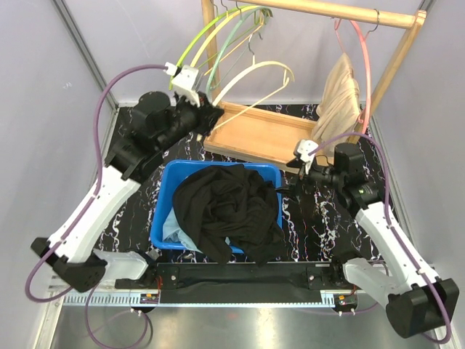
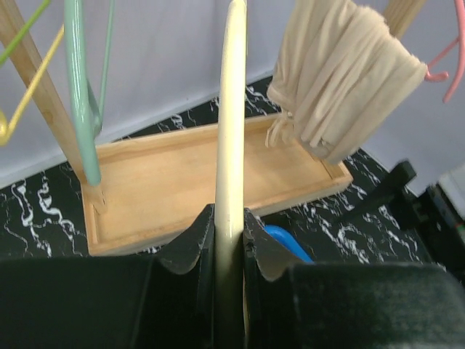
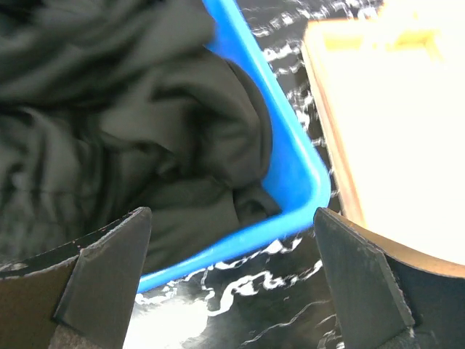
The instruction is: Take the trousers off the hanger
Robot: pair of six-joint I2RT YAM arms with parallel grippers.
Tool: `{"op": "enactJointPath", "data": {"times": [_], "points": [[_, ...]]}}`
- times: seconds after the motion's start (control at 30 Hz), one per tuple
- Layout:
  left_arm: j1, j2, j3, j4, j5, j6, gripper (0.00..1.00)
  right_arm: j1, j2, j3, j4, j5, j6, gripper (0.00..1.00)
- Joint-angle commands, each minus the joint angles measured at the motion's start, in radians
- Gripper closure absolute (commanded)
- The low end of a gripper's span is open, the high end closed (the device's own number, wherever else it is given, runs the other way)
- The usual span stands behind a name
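Beige trousers [image 1: 338,98] [image 2: 349,73] hang folded over a pink hanger [image 1: 361,43] at the right end of the wooden rail. My left gripper [image 1: 212,116] [image 2: 229,218] is shut on a shoulder arm of an empty cream hanger [image 1: 254,73] [image 2: 232,109] that hangs from the rail. Black trousers [image 1: 229,207] [image 3: 131,116] lie heaped in the blue bin [image 1: 171,185] [image 3: 290,167], with a bit of light blue cloth [image 1: 173,229] under them. My right gripper [image 1: 289,190] [image 3: 232,218] stands open, well above the table by the bin's back right corner, with nothing between its fingers.
The wooden rail [image 1: 327,11] also carries empty green and yellow hangers [image 1: 218,36] at its left end. The rack's wooden tray base [image 1: 254,134] [image 2: 182,182] sits just behind the bin. Grey walls close in on both sides.
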Motion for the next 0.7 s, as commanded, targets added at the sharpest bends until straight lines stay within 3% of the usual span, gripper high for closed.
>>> {"op": "enactJointPath", "data": {"times": [0.0,0.17,0.37,0.67], "points": [[0.002,0.065,0.126,0.176,-0.068,0.011,1.00,-0.096,-0.057,-0.108,0.240,-0.040,0.170,0.00],[0.002,0.190,0.286,0.216,-0.125,0.019,1.00,-0.227,-0.154,-0.269,0.402,-0.051,0.270,0.00],[0.002,0.346,0.441,0.245,-0.191,0.013,1.00,-0.360,-0.266,-0.375,0.466,-0.111,0.337,0.00],[0.001,0.517,0.609,0.191,-0.222,0.020,1.00,-0.379,-0.292,-0.389,0.458,-0.116,0.276,0.00]]}}
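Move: The left hand still grips one end of the empty cream hanger; the clear stretch of rack rail where its hook is headed lies about 22 cm ahead, 15 cm right and 15 cm up. The mint hanger hangs some 16 cm ahead, 8 cm right and 6 cm higher, the beige trousers about 12 cm ahead, 32 cm right and 8 cm lower. From the open, empty right hand those trousers are roughly 17 cm ahead, 9 cm right and 9 cm up; the black trousers lie about 19 cm left, 6 cm back and 20 cm below. Forward in one quick sweep of about 13 cm, drifting right and rising some 5 cm, the left hand carries the pinched cream hanger towards the rail beside the other empty hangers, turning about 10 degrees counter-clockwise. The right hand, fingers staying wide open, draws some 8 cm right, away from the blue box, dipping slightly and then partly recovering, while turning about 20 degrees clockwise. ##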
